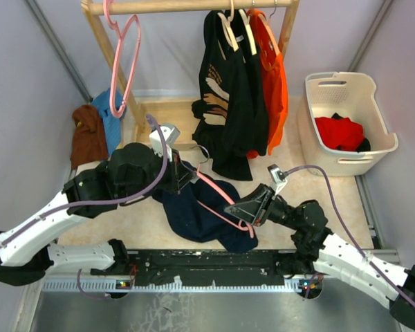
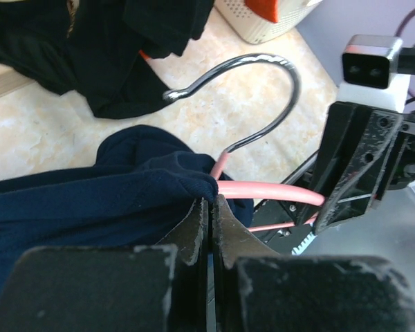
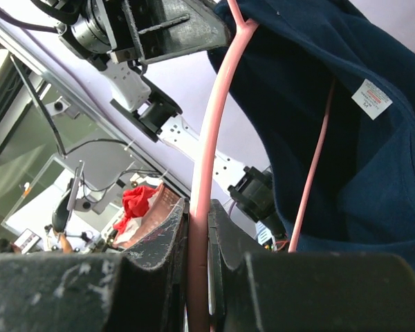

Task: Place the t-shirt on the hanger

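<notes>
The dark navy t-shirt (image 1: 194, 216) hangs bunched between my two arms, low over the floor. My left gripper (image 1: 187, 178) is shut on a fold of its fabric (image 2: 90, 200) near the neck, the jaws pressed together (image 2: 211, 202). The pink hanger (image 1: 218, 194) runs slantwise through the shirt, and its silver hook (image 2: 263, 59) sticks out above the cloth. On one pink arm (image 3: 218, 117) my right gripper (image 1: 243, 213) is shut, the bar squeezed between its jaws (image 3: 199, 218). A white label (image 3: 372, 99) shows inside the t-shirt (image 3: 346, 173).
A wooden rack (image 1: 194, 5) at the back carries a black printed shirt (image 1: 225, 97), an orange shirt (image 1: 275, 90) and an all-pink hanger (image 1: 124, 62). A white basket (image 1: 373, 104) with red cloth stands at the right. Brown and blue clothes (image 1: 93, 131) lie at the left wall.
</notes>
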{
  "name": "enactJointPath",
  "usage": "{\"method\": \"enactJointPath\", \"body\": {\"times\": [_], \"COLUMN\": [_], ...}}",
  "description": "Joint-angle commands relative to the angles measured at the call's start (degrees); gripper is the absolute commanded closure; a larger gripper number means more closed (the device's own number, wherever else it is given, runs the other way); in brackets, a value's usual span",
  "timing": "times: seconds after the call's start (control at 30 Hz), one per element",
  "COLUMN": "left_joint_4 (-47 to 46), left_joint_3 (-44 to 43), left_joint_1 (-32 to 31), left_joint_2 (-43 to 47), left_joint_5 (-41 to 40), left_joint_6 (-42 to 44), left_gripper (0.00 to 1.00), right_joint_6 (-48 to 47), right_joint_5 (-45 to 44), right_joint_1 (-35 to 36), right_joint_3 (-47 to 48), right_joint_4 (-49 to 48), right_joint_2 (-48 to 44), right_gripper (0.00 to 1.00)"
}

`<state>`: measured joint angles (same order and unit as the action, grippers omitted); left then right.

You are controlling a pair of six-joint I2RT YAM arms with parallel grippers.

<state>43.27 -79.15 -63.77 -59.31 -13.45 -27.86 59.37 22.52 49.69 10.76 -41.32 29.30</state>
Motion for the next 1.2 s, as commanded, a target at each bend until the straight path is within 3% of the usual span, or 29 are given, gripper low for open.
{"method": "enactJointPath", "body": {"times": [0.0, 0.23, 0.4, 0.6, 0.83, 1.17], "left_joint_4": [-7.3, -9.1, -6.0, -3.7, -4.7, -7.0], "left_joint_3": [-4.2, -6.0, -7.1, -7.1, -6.7, -8.9], "left_joint_1": [-1.9, -4.3, -4.7, -4.8, -4.7, -4.7], "left_joint_2": [-1.3, -2.3, -2.4, -1.7, -1.5, -0.5], "left_joint_5": [6.1, 6.5, 2.4, -0.5, 0.2, 3.7], "left_joint_6": [0.6, 1.2, 1.9, 3.4, 6.1, 9.3], "left_gripper": [1.00, 1.00, 0.98, 0.80, 0.66, 0.59], "right_joint_6": [-1.5, -3.9, -3.8, -3.4, -3.2, -2.9], "right_joint_5": [0.2, 1.1, 1.4, 1.4, 1.5, 1.8], "right_joint_1": [-0.2, -0.2, -0.2, -0.2, -0.1, -0.1], "right_joint_3": [1.4, 5.3, 5.5, 4.4, 3.9, 3.7], "right_joint_4": [-5.9, -6.6, -8.4, -8.9, -9.6, -10.6], "right_joint_2": [1.8, 5.5, 5.2, 3.7, 3.9, 4.1], "right_gripper": [1.00, 1.00, 1.00, 1.00, 1.00, 1.00]}}
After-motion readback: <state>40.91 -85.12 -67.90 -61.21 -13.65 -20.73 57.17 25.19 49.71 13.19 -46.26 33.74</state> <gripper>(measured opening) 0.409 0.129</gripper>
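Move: My left fingers, shut on the navy t-shirt's collar edge, have the hanger's neck, at the foot of its hook, about 3 cm to their right and 2 cm ahead, nearly level. The t-shirt's body hangs some 17 cm below, 3 cm back and 2 cm right. The black sweater's hem is about 15 cm ahead, 10 cm right and far below. From my right hand, gripping the hanger's end, that neck lies about 9 cm ahead, 8 cm left and 5 cm up. I lift my left hand about 3.5 cm, carrying the collar edge up and roughly 2 cm right along the hanger's arm, slightly back. There I hold it nearly still and open the fingers to let the cloth go, then ease up a touch more, the fingertips tilting up a little. My right hand keeps its grip on the hanger and rises some 1.5 cm. ##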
